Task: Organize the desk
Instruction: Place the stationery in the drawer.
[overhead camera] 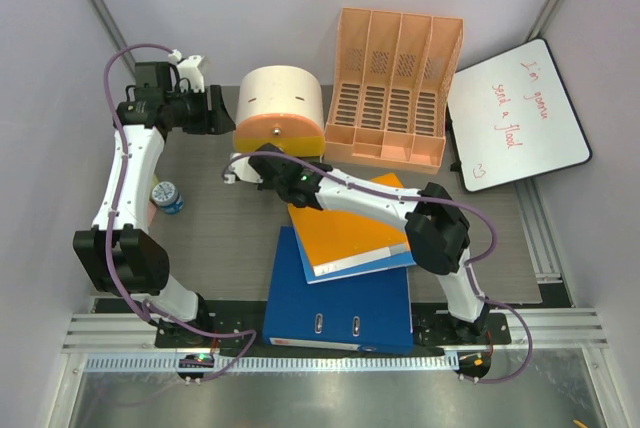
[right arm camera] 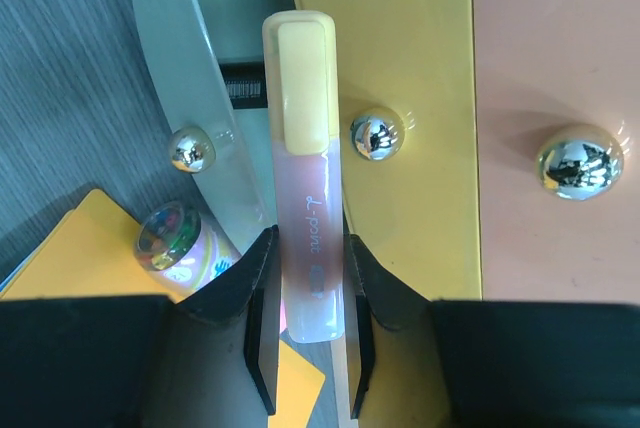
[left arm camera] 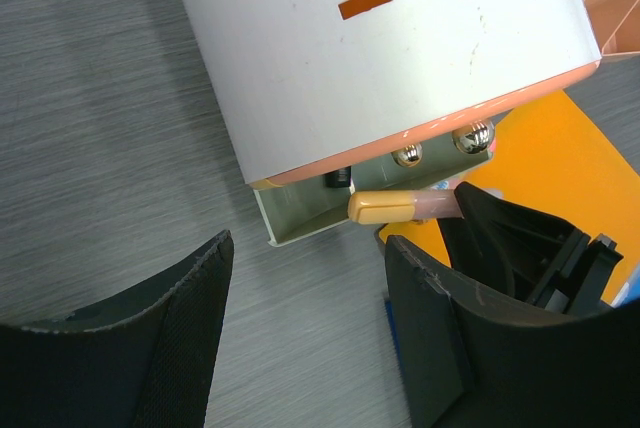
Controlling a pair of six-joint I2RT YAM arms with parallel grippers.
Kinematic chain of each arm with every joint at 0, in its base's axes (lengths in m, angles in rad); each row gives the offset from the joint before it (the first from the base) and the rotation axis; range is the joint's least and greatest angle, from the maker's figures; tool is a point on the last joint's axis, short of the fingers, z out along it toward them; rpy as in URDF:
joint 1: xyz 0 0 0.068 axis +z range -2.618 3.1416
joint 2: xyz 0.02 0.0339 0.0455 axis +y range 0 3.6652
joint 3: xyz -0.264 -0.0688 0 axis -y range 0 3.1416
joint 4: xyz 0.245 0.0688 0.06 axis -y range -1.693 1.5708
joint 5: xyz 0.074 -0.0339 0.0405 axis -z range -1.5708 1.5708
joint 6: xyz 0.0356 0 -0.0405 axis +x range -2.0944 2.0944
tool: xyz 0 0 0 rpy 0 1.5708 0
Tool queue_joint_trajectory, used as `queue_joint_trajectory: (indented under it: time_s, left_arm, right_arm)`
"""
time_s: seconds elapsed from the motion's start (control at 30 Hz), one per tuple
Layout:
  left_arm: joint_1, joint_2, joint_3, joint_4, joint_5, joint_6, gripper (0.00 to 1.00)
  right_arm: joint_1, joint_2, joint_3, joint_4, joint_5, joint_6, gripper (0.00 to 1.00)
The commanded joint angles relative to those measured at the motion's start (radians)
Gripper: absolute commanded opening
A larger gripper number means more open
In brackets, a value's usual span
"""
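Note:
On the dark grey desk (overhead camera: 200, 238) stands a round cream organizer (overhead camera: 280, 108) with an orange front and chrome knobs (right arm camera: 375, 135). My right gripper (right arm camera: 308, 248) is shut on a pink highlighter (right arm camera: 305, 178) with a yellow cap, its tip pointing along the organizer's front. From above, the right gripper (overhead camera: 240, 166) sits just in front of the organizer's middle. In the left wrist view the highlighter (left arm camera: 400, 206) shows below the organizer (left arm camera: 400, 48). My left gripper (left arm camera: 305, 288) is open over bare desk, and from above the left gripper (overhead camera: 218, 113) is beside the organizer's left side.
An orange folder (overhead camera: 345, 228) lies on a blue binder (overhead camera: 340, 303) under the right arm. A peach file rack (overhead camera: 395, 88) stands at the back, a whiteboard (overhead camera: 515, 113) to its right. A small blue-capped bottle (overhead camera: 168, 196) stands at left. A small colourful cylinder (right arm camera: 170, 238) lies near the right fingers.

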Motion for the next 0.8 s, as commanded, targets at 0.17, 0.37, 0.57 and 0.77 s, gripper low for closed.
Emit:
queue_joint_trajectory:
  time_s: [0.17, 0.37, 0.57, 0.77]
  left_arm:
    - [0.007, -0.040, 0.013, 0.027, 0.013, 0.005, 0.63]
    - [0.008, -0.039, 0.012, 0.027, 0.014, 0.002, 0.63]
    - [0.008, -0.042, 0.007, 0.029, 0.017, 0.000, 0.63]
    - [0.007, -0.037, 0.008, 0.044, 0.019, -0.007, 0.63]
  right_arm:
    - [-0.027, 0.029, 0.058, 0.041, 0.026, -0.001, 0.39]
    - [-0.031, 0.020, 0.049, 0.050, 0.038, 0.014, 0.53]
    - [-0.030, -0.013, 0.040, 0.067, 0.071, 0.057, 0.59]
    - [-0.030, -0.082, 0.089, -0.060, -0.020, 0.381, 0.52]
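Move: The highlighter is already pinched near its end in the right fingers, its cap pointing left. Its place is the pulled-out bottom drawer, whose trough lies about 6 cm ahead, 5 cm left and 4 cm below. The black marker sits mid-drawer, some 7 cm ahead and 5 cm left; the pink-capped jar lies almost under the hand, 1 cm ahead and 2 cm right. For the left hand the drawer is about 2 cm ahead, 10 cm right and 15 cm down. Ease the right gripper forward about 2 cm over the bottom drawer, sinking about 1.5 cm and drifting 1 cm to the right, and open the fingers on the way to roughly twice their gap so they let go of the highlighter. Then hover over the drawer, turning the wrist slightly clockwise. ##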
